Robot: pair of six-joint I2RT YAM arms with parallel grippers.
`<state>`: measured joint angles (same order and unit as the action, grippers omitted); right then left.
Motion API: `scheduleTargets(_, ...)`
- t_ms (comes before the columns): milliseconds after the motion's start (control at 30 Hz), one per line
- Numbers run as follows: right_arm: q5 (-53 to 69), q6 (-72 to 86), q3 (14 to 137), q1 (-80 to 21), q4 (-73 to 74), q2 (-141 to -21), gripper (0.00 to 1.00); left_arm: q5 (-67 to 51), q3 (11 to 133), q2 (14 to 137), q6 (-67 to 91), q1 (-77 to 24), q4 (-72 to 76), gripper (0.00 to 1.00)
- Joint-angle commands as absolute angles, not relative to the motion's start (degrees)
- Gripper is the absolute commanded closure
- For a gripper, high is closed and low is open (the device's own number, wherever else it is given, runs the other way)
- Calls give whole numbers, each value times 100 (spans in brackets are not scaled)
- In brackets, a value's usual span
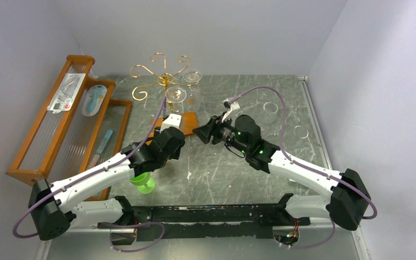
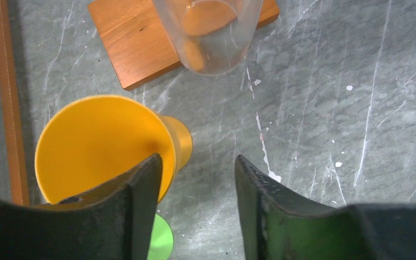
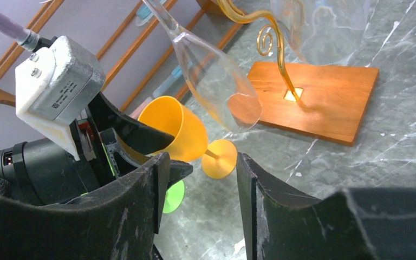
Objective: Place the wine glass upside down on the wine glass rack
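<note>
A yellow wine glass (image 3: 176, 127) stands upright on the grey table, near the rack's wooden base (image 3: 325, 103). My left gripper (image 2: 197, 162) is open at its mouth. One fingertip (image 2: 149, 179) overlaps the rim (image 2: 100, 143); the other stands apart over bare table. Seen from the right wrist, one left finger reaches into the mouth and the other sits below the bowl. The gold wire rack (image 1: 162, 76) holds clear glasses (image 1: 176, 95) upside down. My right gripper (image 3: 203, 162) hangs open and empty, facing the left one.
A green wine glass (image 1: 142, 183) sits by the left arm, its foot (image 2: 160, 238) showing under the left finger. A large wooden shelf (image 1: 49, 124) with packaged items lines the left side. Two clear round pieces (image 1: 271, 106) lie on the table at right.
</note>
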<state>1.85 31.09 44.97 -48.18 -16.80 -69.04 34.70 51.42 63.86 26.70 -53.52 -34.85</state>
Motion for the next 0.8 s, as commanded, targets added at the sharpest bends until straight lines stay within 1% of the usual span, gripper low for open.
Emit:
scheduleTargets(0, 84, 3169, 4444, -4833, -1703, -6811, 48, 3516, 5089, 6459, 2780, -5331, -3466, 48)
scheduleTargets(33, 68, 3171, 4439, -4833, -1711, -6808, 48, 3489, 5081, 6499, 2767, -5331, -3523, 52)
scheduleTargets(200, 15, 3191, 4455, -4834, -1641, -6794, 48, 3359, 5115, 6665, 2777, -5327, -3908, 63)
scheduleTargets(267, 15, 3198, 4464, -4833, -1631, -6794, 48, 3319, 5123, 6688, 2769, -5331, -3972, 70)
scheduleTargets(367, -126, 3255, 4465, -4834, -1617, -6781, 49, 3278, 5234, 6659, 2771, -5327, -4077, 83)
scheduleTargets(433, -174, 3296, 4450, -4834, -1609, -6730, 49, 3180, 5352, 6569, 2718, -5329, -4119, 94)
scheduleTargets(533, -328, 3377, 4422, -4832, -1538, -6658, 49, 2763, 5579, 6371, 2560, -5331, -4133, 95)
scheduleTargets(767, -499, 3448, 4448, -4832, -1284, -6395, 49, 1258, 6119, 5668, 2190, -5329, -4007, 95)
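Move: The orange wine glass stands with its middle about 4 cm left of the left hand, level with it fore and aft and some 8 cm below. Its right rim lies just under the open fingers. The rack's wooden base is about 13 cm ahead, 2 cm right; the hanging glass is 10 cm ahead, 2 cm right. The green wine glass stands some 11 cm back, 10 cm left. The orange glass lies about 13 cm left and 2 cm back of the right hand, 15 cm lower. Pinching the right wall of the orange wine glass at its rim, the left hand first sinks about 2 cm while its fingers shut, one inside the bowl and one outside, then lifts some 5 cm, swinging right and slightly back with a clockwise turn of about 10 degrees. The open, empty right hand eases a little right and up, away from the orange glass's starting place. ##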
